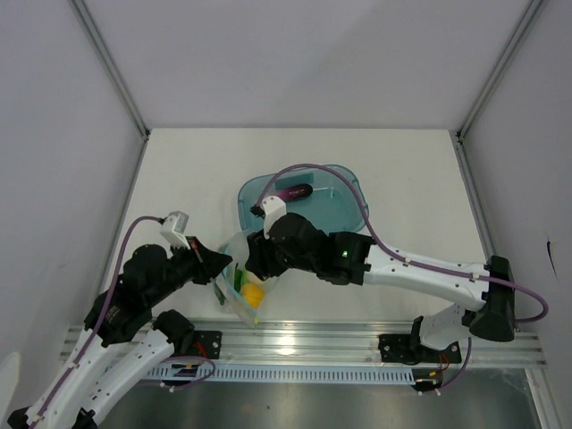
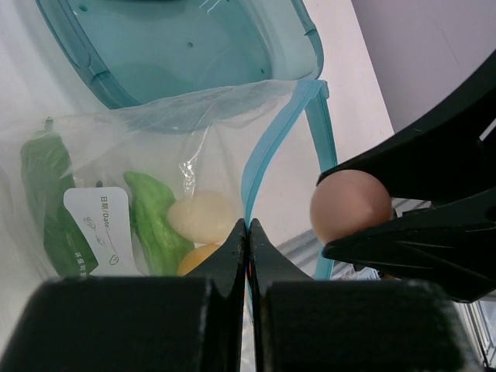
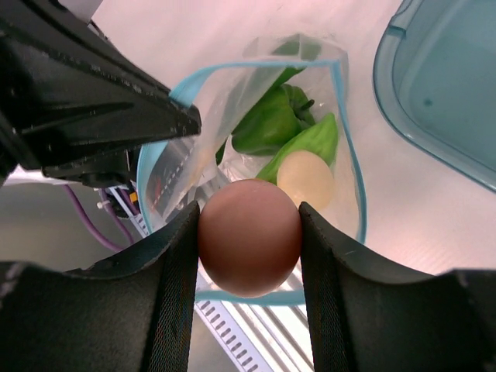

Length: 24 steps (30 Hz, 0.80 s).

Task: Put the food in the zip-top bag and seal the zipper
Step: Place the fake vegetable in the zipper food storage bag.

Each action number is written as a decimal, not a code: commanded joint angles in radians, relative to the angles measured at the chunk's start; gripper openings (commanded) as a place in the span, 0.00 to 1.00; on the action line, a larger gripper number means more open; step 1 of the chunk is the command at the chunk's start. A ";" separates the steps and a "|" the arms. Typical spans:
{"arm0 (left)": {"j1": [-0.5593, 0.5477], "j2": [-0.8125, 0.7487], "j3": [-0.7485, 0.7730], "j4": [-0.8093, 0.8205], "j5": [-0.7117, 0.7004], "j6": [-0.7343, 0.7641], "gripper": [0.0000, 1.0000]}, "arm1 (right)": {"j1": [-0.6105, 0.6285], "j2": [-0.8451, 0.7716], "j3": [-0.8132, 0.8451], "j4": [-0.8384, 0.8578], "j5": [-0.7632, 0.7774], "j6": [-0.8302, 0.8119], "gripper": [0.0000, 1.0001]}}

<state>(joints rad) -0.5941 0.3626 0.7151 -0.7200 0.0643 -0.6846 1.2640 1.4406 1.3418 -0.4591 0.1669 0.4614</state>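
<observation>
My left gripper is shut on the teal zipper edge of the clear zip-top bag, holding its mouth open. Inside the bag lie a dark green vegetable, a bright green chunk, a cream egg and an orange-yellow ball. Just above the bag's open mouth, my right gripper is shut on the pink ball. The purple eggplant lies in the teal tray.
The tray sits just behind the bag, touching or nearly touching it. A metal rail runs along the table's near edge right below the bag. Enclosure walls stand on the left, right and far sides.
</observation>
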 commanded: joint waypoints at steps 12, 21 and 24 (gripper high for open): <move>0.005 0.022 0.035 0.045 0.040 0.014 0.01 | 0.008 0.057 0.114 -0.007 0.051 -0.032 0.69; 0.005 0.004 0.023 0.060 0.028 0.010 0.00 | 0.005 0.053 0.166 -0.053 0.175 -0.061 0.99; 0.005 0.009 0.032 0.047 0.023 0.014 0.00 | -0.008 0.052 0.192 -0.102 0.244 -0.058 0.99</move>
<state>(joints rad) -0.5941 0.3721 0.7155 -0.7033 0.0845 -0.6807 1.2648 1.4971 1.4712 -0.5167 0.3046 0.4133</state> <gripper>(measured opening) 0.005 0.991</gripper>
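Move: The right gripper already holds the pink ball over the open bag. The free spot inside lies about 14 cm below that hand, roughly 3 cm ahead and 2 cm to its right. From the same hand, the orange ball sits 1 cm back and 1 cm left, and the white ball about 4 cm ahead, level sideways, both some 14 cm down. From the left gripper the spot is about 3 cm ahead, 8 cm right and 12 cm below. Ease the right gripper about 1.5 cm left over the bag's mouth, pause there and spread the fingers from half open to fully open, letting go of the pink ball above the orange and white ones. While they spread, draw the hand up and forward, some 2.5 cm each way. Keep the left gripper still and shut, pinching the bag's rim to hold it open. ##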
